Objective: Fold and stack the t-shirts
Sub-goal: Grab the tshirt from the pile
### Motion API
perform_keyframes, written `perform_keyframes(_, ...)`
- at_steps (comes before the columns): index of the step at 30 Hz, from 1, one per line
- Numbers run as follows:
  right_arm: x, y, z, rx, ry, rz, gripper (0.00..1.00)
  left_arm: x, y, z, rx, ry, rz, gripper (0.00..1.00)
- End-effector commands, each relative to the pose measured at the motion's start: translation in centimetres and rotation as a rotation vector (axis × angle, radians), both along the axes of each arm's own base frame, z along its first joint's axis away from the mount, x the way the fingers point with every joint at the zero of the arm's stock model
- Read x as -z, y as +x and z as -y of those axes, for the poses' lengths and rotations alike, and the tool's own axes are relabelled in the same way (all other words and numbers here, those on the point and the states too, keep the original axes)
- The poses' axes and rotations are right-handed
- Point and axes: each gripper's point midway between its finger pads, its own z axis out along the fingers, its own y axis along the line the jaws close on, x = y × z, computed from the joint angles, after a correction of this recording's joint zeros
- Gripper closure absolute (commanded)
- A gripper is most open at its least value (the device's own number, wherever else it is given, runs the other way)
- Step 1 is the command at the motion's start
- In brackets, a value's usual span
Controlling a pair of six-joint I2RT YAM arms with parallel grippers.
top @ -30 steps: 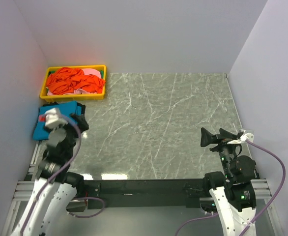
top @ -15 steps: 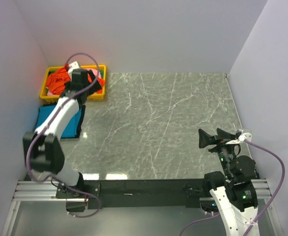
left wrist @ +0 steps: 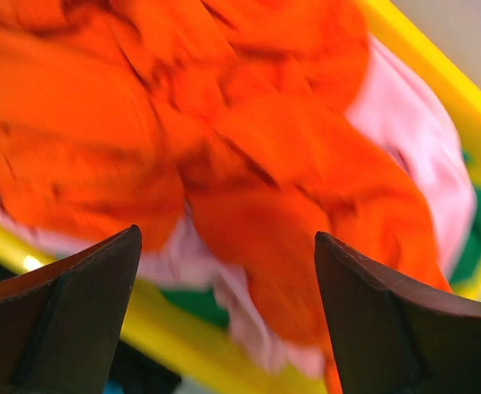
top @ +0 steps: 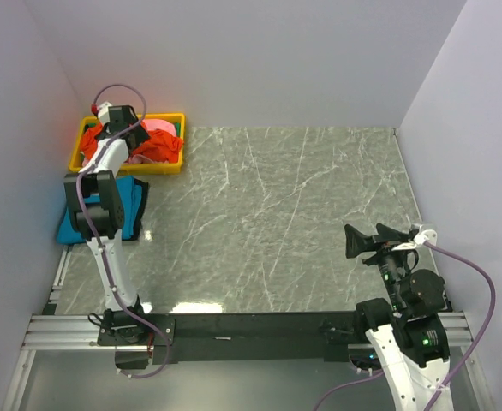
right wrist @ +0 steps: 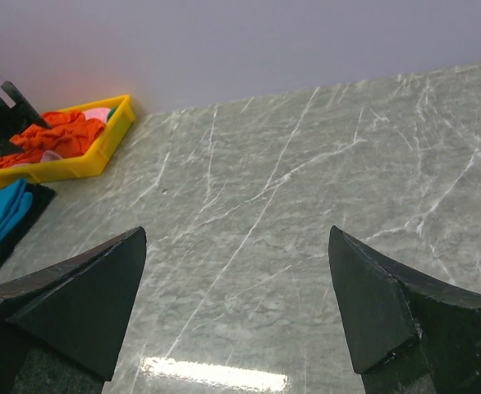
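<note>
An orange t-shirt [top: 152, 142] lies crumpled in the yellow tray [top: 172, 168] at the table's far left, with a pale pink t-shirt [top: 160, 127] beneath and behind it. My left gripper [top: 119, 130] hangs open just over this pile. In the left wrist view its dark fingers [left wrist: 68, 312] flank the orange t-shirt [left wrist: 249, 148] and the pink t-shirt [left wrist: 413, 139] without closing on them. A teal blue t-shirt [top: 73, 224] lies folded in front of the tray. My right gripper [top: 367, 241] stands open over bare table at the near right, nothing between its fingertips [right wrist: 236, 233].
Green cloth [left wrist: 478, 238] shows in the tray under the pink one. A black mat [top: 140, 199] lies under the blue t-shirt. White walls close the table on the left, back and right. The right wrist view takes in the tray [right wrist: 68, 168] across the marbled tabletop [right wrist: 306, 189].
My left arm has swung out from near its base, over the blue t-shirt, to the tray, and its gripper now hangs over the orange t-shirt. The right arm has barely moved.
</note>
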Motion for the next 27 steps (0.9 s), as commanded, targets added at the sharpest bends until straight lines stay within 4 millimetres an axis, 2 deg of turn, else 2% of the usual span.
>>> perform_keyframes(1,0.2,0.3,-0.7,-0.035,-0.024,-0.016,0.02,-2.9,3.5,-2.7,-0.057,0.018,0.142,0.09)
perform_keyframes(7,0.6,0.6,-0.8,-0.037,-0.023,-0.043,0.02,0.6,5.0,-5.2,-0.069,-0.036,0.124,0.16)
perform_keyframes(9,0.6,0.7,-0.8,-0.038,-0.022,-0.046,0.02,0.5,5.4,-6.0,-0.067,-0.034,0.151,0.21)
perform_keyframes(10,0.6,0.7,-0.8,-0.038,-0.022,-0.046,0.02,1.0,5.2,-6.2,-0.063,-0.035,0.15,0.32)
perform_keyframes(11,0.5,0.7,-0.8,-0.038,-0.022,-0.044,0.02,0.5,5.3,-6.5,-0.052,-0.037,0.173,0.37)
perform_keyframes(12,0.6,0.7,-0.8,-0.036,-0.021,-0.048,0.02,0.0,5.6,-6.5,-0.033,-0.045,0.203,0.49)
perform_keyframes(15,0.7,0.8,-0.8,-0.038,-0.023,-0.053,0.02,-1.2,6.0,-6.5,0.01,-0.044,0.253,0.72)
perform_keyframes(16,0.7,0.8,-0.8,-0.038,-0.023,-0.057,0.02,-1.8,6.3,-6.5,0.022,-0.038,0.278,0.89)
perform_keyframes(17,0.8,0.8,-0.8,-0.038,-0.021,-0.059,0.02,-2.7,6.4,-6.2,0.043,-0.04,0.299,0.97)
perform_keyframes(18,0.7,0.8,-0.8,-0.038,-0.021,-0.057,0.02,-3.4,6.5,-6.0,0.053,-0.038,0.316,0.99)
perform_keyframes(21,0.7,0.8,-0.7,-0.033,-0.02,-0.054,0.02,-6.8,6.5,-5.3,0.086,-0.047,0.396,0.99)
perform_keyframes(22,0.7,0.8,-0.8,-0.035,-0.02,-0.054,0.02,-9.0,6.3,-4.9,0.095,-0.046,0.442,0.99)
perform_keyframes(24,0.7,0.7,-0.8,-0.039,-0.02,-0.051,0.02,-11.6,5.9,-4.2,0.11,-0.071,0.498,1.0)
perform_keyframes(25,0.6,0.7,-0.9,-0.041,-0.021,-0.048,0.02,-14.4,5.3,-3.7,0.119,-0.075,0.545,1.0)
perform_keyframes(27,0.6,0.7,-0.9,-0.045,-0.025,-0.047,0.02,-17.4,4.6,-2.7,0.124,-0.097,0.59,0.99)
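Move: The orange t-shirt, bunched in the yellow bin, lies just under the open left hand, its middle about 3 cm ahead, level sideways and some 5 cm down. The bin's middle is about 1 cm ahead, about 8 cm down. The pink t-shirt shows roughly 4 cm ahead and 11 cm to the right, and the folded blue shirt some 22 cm back and 3 cm left. From the idle right hand, the orange t-shirt is about 42 cm forward, 60 cm left and 20 cm down. The left hand slides some 6 cm to the left and about 4 cm forward while sinking about 3 cm onto the left part of the orange t-shirt, and its wide-open fingers shut there, pinching a fold of the cloth. With the fold held, it then lifts about 5 cm, mostly in a quick rise at the end, easing slightly back to the right as the fingers tip upward by some 15 degrees in all. ##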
